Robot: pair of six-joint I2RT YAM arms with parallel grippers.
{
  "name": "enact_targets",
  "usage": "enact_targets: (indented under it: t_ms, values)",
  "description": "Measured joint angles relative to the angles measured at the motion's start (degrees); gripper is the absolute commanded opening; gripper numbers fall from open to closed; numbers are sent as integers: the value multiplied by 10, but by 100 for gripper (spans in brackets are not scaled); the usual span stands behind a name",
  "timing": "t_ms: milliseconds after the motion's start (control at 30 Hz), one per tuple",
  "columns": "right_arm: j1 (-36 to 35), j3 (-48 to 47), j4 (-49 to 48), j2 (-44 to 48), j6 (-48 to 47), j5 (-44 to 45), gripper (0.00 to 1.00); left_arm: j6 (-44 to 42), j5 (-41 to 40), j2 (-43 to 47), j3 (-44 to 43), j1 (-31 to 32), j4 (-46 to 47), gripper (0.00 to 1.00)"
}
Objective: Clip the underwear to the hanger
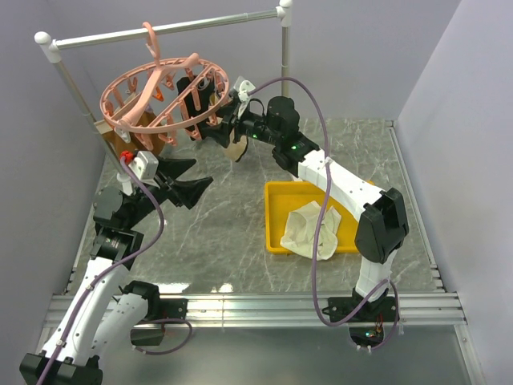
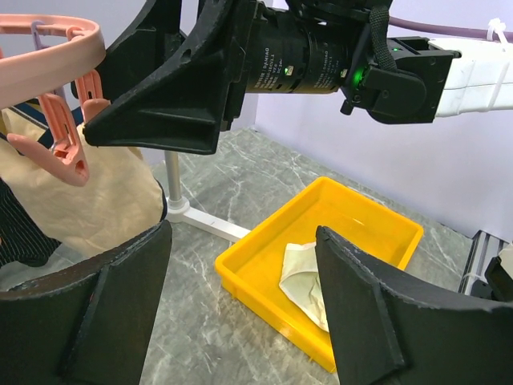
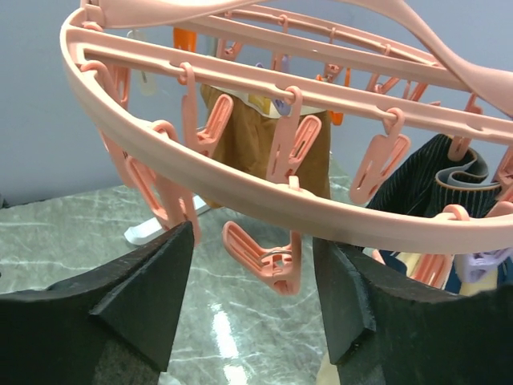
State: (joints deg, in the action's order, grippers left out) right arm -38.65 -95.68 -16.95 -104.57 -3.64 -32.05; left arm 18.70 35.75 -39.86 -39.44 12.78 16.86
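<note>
The cream underwear lies crumpled in the yellow tray; the left wrist view shows the underwear in the same tray. The pink hanger hangs by its hook from the rail. My right gripper is up at the ring's right side. In the right wrist view it stands open under the ring, with a pink clip hanging free between its fingers. My left gripper is open and empty, left of the tray and below the hanger.
A white-and-grey rail spans the back, and its foot rests on the marble table. A tan garment, a brown one and a dark striped one hang from the hanger's clips. Walls close in on both sides.
</note>
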Motion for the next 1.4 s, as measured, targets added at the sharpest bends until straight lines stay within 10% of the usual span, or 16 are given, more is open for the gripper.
enact_targets:
  t_ms: [567,1100,1400]
  values:
    - [-3,0,2,0,35,21,10,-11,-7,0,8,0,-7,77]
    - [-16,0,24,16,130,37,0,-32,-24,-60,-1,10,10,73]
    - [-19,-5,40,16,145,61,0,-272,139,-62,-7,128,-163,73]
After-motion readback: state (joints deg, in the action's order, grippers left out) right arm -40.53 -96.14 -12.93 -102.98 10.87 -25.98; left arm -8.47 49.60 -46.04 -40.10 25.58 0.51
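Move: The empty clip on the hanger's near rim hangs between the right hand's open fingers, about 2 cm to its left and 1 cm ahead; a neighbouring clip is some 5 cm back and 4 cm left of that hand, slightly higher. From the left hand, the underwear in the yellow bin lies about 25 cm right, level in reach and some 35 cm below; the empty clip is roughly 11 cm ahead and 6 cm above. Right fingers pinch the empty clip; left hand eases forward, then swings about 13 cm back, right and down. ##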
